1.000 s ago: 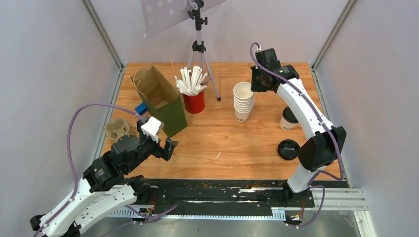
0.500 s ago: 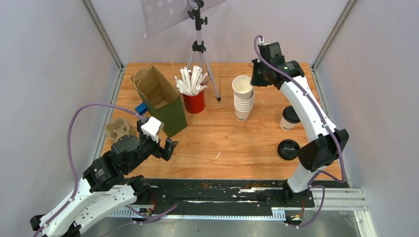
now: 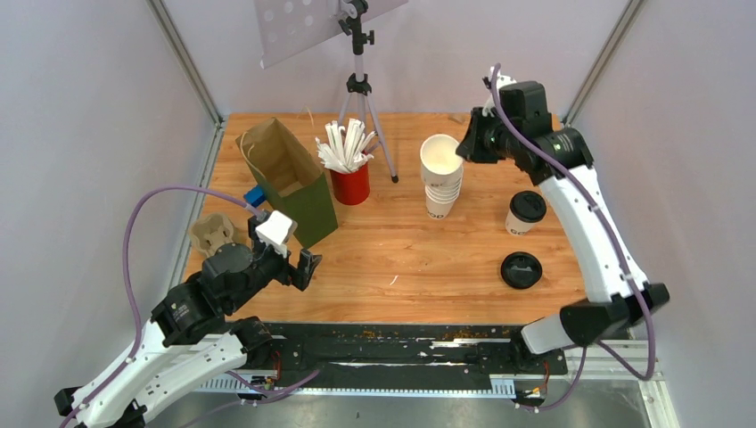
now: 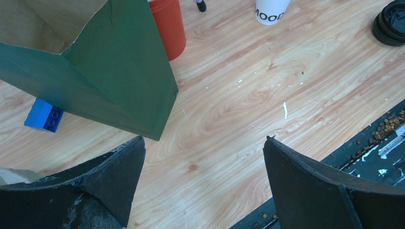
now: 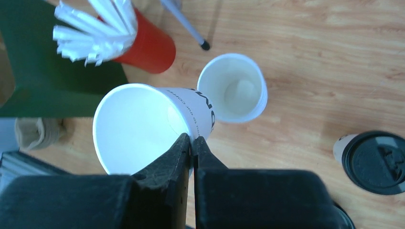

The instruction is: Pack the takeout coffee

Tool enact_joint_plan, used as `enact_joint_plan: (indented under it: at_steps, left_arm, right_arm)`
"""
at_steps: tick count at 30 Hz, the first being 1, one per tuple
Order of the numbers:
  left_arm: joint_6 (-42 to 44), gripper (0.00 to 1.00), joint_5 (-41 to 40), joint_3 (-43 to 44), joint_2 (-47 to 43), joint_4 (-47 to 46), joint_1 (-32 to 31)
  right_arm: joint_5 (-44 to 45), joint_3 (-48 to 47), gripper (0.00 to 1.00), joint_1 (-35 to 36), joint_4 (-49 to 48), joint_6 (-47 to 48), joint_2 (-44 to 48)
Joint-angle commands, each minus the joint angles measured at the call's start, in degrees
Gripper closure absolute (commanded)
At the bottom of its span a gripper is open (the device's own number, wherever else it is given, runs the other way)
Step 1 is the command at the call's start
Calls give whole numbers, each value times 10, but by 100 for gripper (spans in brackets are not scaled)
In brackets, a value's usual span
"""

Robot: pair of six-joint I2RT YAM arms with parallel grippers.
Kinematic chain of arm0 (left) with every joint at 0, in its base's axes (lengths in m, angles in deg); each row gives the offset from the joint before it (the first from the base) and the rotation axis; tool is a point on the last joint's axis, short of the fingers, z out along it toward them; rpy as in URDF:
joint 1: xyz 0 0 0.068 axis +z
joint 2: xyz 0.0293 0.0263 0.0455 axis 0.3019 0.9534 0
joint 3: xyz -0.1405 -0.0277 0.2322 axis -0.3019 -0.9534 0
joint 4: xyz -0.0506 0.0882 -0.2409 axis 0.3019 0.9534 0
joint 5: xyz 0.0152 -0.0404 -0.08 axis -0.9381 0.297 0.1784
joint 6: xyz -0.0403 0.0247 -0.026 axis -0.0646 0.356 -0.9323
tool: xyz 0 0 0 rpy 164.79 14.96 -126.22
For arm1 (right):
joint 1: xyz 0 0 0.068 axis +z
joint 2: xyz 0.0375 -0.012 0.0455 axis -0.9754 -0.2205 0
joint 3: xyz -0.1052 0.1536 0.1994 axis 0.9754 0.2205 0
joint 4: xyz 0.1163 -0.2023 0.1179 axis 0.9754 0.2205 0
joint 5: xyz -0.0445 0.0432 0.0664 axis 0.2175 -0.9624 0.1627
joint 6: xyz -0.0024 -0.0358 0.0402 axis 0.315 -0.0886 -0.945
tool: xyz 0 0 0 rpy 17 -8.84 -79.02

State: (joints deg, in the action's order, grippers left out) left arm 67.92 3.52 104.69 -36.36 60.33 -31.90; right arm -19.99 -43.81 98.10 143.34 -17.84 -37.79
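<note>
The takeout coffee, a small white paper cup with a black lid on it, stands at the right of the table and shows again as the lidded cup in the right wrist view. A second black lid lies loose in front of it. My right gripper is shut on the rim of a lidless white cup, holding it tilted just above the stack of nested cups. Near the front left, my left gripper hangs open over bare wood with nothing between its fingers.
A green paper bag stands open at the left. A red cup of white straws is beside it, and a tripod stands behind. A cardboard cup carrier and a blue brick lie left of the bag.
My right arm rose, lifting the top cup off the stack. The left arm has not moved.
</note>
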Motion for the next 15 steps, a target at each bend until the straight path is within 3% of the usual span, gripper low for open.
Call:
enact_joint_plan:
  at_steps: [1, 6, 15]
  left_arm:
    - [5, 0, -7, 1, 4, -11, -2]
    - [-3, 0, -12, 4, 6, -7, -2]
    - [-63, 0, 39, 36, 28, -3, -2]
  right_arm:
    - [-78, 95, 99, 5, -23, 16, 105]
    - [-80, 259, 98, 61, -64, 10, 206]
    - [4, 489, 97, 207, -178, -53, 312]
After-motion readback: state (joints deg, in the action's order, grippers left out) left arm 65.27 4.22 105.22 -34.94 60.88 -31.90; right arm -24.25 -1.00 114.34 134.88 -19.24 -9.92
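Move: The right hand holds an empty cup by its rim, bound for the bare table by the white scrap, about 13 cm back, 12 cm left and some 30 cm below. The cup stack stands 4 cm ahead, 2 cm left; the lidded cup 2 cm ahead, 17 cm right; the black lids 11 cm back, 17 cm right, all 20 to 30 cm below. From the left hand that scrap lies 6 cm ahead, 21 cm right and 21 cm below. Carry the pinched cup with the right hand back towards yourself about 16 cm, away from the stack and towards the bare table by the white scrap, nearly level at first, then sinking ever faster to some 11 cm lower. Keep the fingers shut on its rim and swing the hand about 20 degrees counter-clockwise on the way. ##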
